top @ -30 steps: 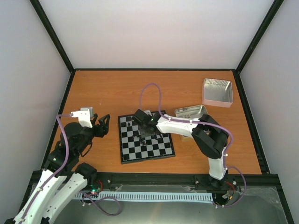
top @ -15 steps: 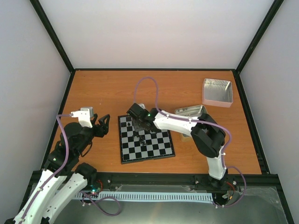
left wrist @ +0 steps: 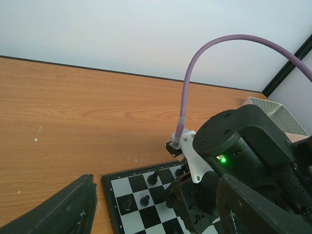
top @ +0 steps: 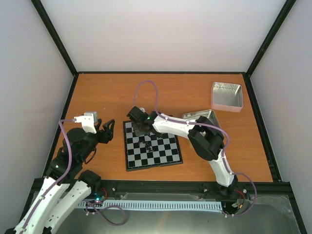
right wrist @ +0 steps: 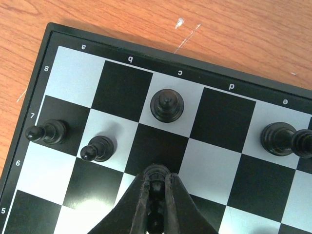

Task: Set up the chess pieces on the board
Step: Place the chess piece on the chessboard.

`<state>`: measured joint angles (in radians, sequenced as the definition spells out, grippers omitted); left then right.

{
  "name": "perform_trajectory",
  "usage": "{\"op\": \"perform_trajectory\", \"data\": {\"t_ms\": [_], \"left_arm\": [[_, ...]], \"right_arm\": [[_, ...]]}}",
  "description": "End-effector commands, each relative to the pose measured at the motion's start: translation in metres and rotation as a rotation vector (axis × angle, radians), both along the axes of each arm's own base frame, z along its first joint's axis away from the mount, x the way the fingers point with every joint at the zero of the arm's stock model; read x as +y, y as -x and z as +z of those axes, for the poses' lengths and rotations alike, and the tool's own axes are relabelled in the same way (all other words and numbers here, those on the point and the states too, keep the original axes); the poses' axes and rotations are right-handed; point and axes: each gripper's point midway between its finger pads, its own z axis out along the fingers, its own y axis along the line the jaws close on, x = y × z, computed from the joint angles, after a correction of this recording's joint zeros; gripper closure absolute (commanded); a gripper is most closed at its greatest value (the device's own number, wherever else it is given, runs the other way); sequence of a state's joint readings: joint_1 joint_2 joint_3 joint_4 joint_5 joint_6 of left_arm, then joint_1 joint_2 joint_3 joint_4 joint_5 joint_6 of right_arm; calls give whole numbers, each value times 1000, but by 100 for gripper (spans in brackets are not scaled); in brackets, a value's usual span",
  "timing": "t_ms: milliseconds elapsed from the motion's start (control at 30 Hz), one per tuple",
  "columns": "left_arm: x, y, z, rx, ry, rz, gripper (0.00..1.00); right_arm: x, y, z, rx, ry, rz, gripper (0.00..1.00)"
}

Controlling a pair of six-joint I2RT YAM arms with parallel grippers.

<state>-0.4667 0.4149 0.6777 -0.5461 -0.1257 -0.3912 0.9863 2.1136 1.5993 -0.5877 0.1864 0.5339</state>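
Note:
The board [top: 161, 156] lies mid-table, and its far left corner fills the right wrist view [right wrist: 219, 112]. Black chess pieces stand there: one on c8 [right wrist: 166, 105], two pawns in the row below it [right wrist: 48, 131] [right wrist: 96, 148], another at the right edge [right wrist: 280, 139]. My right gripper [right wrist: 157, 181] is shut on a small black piece [right wrist: 157, 195], held just above the squares below c8. In the top view that gripper [top: 141, 130] hovers over the board's far left part. My left gripper [top: 108, 130] is open and empty, left of the board. In its own view the left gripper [left wrist: 156, 214] looks at the pieces [left wrist: 153, 177].
An open metal tin [top: 226, 95] sits at the far right. A second tin [top: 199, 117] lies right of the board, partly behind the right arm. Black frame posts and white walls enclose the table. A purple cable [top: 146, 92] arcs over the right wrist.
The right arm has swung left across the board toward its far left corner, carrying the black piece. The left arm has not moved.

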Motion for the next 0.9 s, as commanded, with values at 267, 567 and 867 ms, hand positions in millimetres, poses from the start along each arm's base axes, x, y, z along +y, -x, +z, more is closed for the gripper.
{"op": "perform_trajectory", "data": {"t_ms": [267,567,867], "left_arm": [[0,1,5,-15,10,3,31],[1,1,6,-18,12,3,31],[0,1,5,-16,11,0,31]], "right_arm": [[3,-3,-11,29,34,18,90],[1,-1,-14,45,57,17,84],[1,3,-3,49,37,31,69]]}}
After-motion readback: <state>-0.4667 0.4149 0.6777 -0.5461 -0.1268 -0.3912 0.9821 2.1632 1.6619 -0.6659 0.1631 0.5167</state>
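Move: The right hand holds a black pawn just above the board, with the middle of square c7 about 1 cm ahead and 3 cm below. From the hand, the bishop on c8 stands about 4 cm ahead, the pawn on b7 is 1 cm ahead and 3 cm left, and the pawn on a7 is level and 6 cm left. From the left hand, c7 lies roughly 10 cm ahead, 16 cm right and 25 cm below. The right hand lowers the held pawn about 1 cm towards c7, then opens its fingers and lets go. ##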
